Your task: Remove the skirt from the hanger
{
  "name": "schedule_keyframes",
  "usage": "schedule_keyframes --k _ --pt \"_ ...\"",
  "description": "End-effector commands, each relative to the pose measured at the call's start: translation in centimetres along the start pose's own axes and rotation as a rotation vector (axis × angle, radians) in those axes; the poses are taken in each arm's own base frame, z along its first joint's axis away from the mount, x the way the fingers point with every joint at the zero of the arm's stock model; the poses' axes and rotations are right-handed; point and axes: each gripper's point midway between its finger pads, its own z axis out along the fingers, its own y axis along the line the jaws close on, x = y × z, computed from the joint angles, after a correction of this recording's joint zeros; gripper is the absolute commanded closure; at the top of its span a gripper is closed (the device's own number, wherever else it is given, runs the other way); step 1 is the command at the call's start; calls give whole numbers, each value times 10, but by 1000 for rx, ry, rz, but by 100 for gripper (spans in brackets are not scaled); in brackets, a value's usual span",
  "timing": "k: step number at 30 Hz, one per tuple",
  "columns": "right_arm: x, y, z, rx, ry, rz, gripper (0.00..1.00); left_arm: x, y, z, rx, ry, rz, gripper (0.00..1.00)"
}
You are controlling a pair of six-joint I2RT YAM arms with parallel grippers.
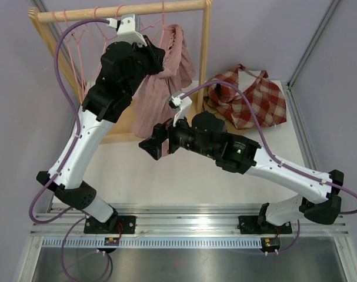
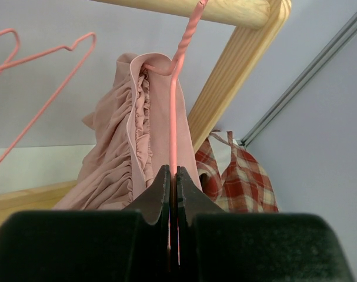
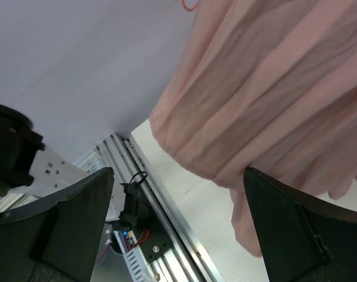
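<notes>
A pink pleated skirt (image 1: 157,103) hangs from a pink wire hanger (image 2: 173,111) hooked over the wooden rail (image 1: 125,10). Up beside the skirt's waistband (image 2: 131,135), my left gripper (image 1: 156,57) is shut on the hanger's wire; in the left wrist view the wire runs straight down between the closed jaws of that gripper (image 2: 173,171). Lower down, my right gripper (image 1: 150,147) stands open just below and in front of the skirt's hem. The right wrist view shows the hem (image 3: 272,88) above and between the wide-apart jaws of this gripper (image 3: 178,173), with no cloth gripped.
A red plaid garment (image 1: 249,97) lies on the table right of the rack's wooden post (image 1: 204,53). Empty pink hangers (image 2: 43,70) hang further left on the rail. The aluminium mounting rail (image 1: 190,214) runs along the table's near edge.
</notes>
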Motion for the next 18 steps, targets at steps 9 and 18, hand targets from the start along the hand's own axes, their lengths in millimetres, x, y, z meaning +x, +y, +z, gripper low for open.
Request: schedule_keyframes --k 9,18 --pt "-62 -58 4 422 -293 -133 3 -39 -38 -42 173 -119 -89 100" --pt "-27 -64 30 491 -237 -149 100 -31 -37 -47 187 -133 -116 100"
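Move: From my open right hand the middle of the pink skirt lies about 16 cm ahead and 4 cm to the right, roughly level; its nearest fold is only some 7 cm ahead. From my left hand, which still grips the skirt's hanger, that middle is about 12 cm below and 2 cm left. The rack's right post stands about 8 cm farther out and 17 cm to the right of the left hand; bare hangers hang 25 cm to its left, 5 cm farther out. I push my open right hand about 7 cm forward into the hanging skirt, swinging its fingers some 25 degrees clockwise and tipping them up a little, then shut them at the end to pinch its near fold. My left hand keeps its grip on the hanger, drawing it about 3.5 cm back and slightly down. ##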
